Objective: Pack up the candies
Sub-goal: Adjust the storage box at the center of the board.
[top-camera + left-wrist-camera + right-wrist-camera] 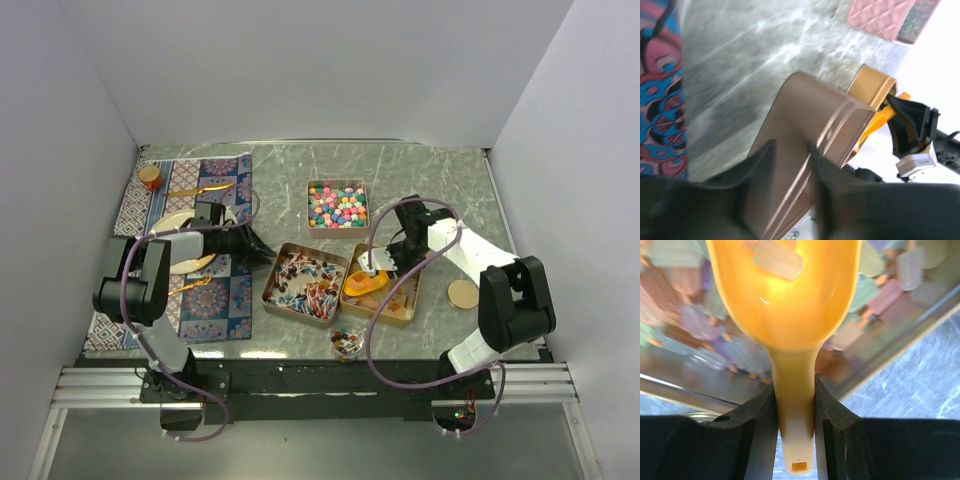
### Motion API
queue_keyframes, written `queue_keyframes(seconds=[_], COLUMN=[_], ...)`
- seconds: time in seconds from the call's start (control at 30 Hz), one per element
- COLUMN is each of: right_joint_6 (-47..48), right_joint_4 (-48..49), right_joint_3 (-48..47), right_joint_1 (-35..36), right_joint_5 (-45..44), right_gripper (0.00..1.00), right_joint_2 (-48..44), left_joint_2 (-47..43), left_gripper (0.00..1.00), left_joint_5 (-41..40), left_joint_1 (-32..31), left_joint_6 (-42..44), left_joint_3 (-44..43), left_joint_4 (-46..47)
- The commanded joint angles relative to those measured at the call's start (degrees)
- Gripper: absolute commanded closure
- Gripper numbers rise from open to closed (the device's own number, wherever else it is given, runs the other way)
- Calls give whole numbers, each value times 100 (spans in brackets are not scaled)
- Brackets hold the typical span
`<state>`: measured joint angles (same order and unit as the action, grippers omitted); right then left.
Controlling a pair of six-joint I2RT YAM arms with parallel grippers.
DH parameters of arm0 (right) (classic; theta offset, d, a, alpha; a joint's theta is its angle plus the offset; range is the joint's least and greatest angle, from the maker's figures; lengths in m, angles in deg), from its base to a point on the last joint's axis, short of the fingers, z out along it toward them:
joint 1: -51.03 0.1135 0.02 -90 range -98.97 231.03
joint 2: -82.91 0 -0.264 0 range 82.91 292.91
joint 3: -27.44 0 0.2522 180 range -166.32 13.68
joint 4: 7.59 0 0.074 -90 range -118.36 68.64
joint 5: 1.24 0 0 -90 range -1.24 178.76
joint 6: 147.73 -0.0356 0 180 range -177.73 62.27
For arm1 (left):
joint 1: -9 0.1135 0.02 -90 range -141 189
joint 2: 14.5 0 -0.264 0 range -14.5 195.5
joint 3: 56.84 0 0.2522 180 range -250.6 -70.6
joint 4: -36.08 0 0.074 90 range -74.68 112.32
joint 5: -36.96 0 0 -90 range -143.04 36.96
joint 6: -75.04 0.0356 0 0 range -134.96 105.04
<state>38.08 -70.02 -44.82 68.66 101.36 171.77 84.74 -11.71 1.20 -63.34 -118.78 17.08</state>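
Observation:
Three square tins hold the candies: multicolour balls (337, 205) at the back, red-blue-white wrapped pieces (303, 281) in the middle, and translucent squares (398, 296) on the right. My right gripper (372, 266) is shut on the handle of an orange scoop (785, 300), also seen from above (364, 283). The scoop's bowl is over the squares' tin and carries one pale square (777, 260). My left gripper (266, 255) is open and empty, just left of the wrapped-candy tin. The tin's tan wall (810, 125) shows between its fingers (765, 160).
A small cup (346, 342) with a few candies stands at the table's front edge. A round tan lid (462, 293) lies right of the tins. On the left, a patterned placemat (215, 300) holds a plate, gold cutlery and a small orange cup (150, 177).

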Motion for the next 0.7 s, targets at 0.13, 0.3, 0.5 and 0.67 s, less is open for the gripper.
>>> queue_keyframes(seconds=[0.13,0.3,0.5,0.67], right_joint_6=[-326,-545,-774,-801], right_joint_4=[647,972,745,551], right_joint_3=[40,479,427,453], right_joint_1=[-269,-286,-339,-400], right_joint_5=[858,946,902,779], right_gripper=[100,100,100,100], right_joint_2=[-562,-957,-1371,-1678], left_joint_2=[-45,-124,-229,-344], left_gripper=[33,30,24,23], left_joint_5=[921,1194,1580,2046], left_joint_1=[-100,-100,-108,-108], left_joint_6=[716,970,884,532], left_joint_3=[-332,-367,-437,-718], left_joint_4=[-162,-223,101,627])
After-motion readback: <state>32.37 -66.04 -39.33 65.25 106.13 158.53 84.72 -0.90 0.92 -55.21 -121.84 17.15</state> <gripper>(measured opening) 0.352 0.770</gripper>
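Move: From my left hand, now hardly open, the middle of the lollipop storage box lies about 8 cm right, 6 cm back and 3 cm below. The popsicle box is some 24 cm right and 6 cm back; the colorful candy box 15 cm right and 10 cm ahead. My right hand holds the scoop, with the popsicle box's middle 4 cm left, 4 cm back and 3 cm below, and the glass jar 12 cm left and 18 cm back. I lift my left hand some 3 cm beside the lollipop box's near wall, easing it a little right and opening the fingers wide above the rim, while the hand turns about 10 degrees clockwise. My right hand keeps its grip on the orange scoop and raises it roughly 4 cm above the popsicles, tilting a little. ##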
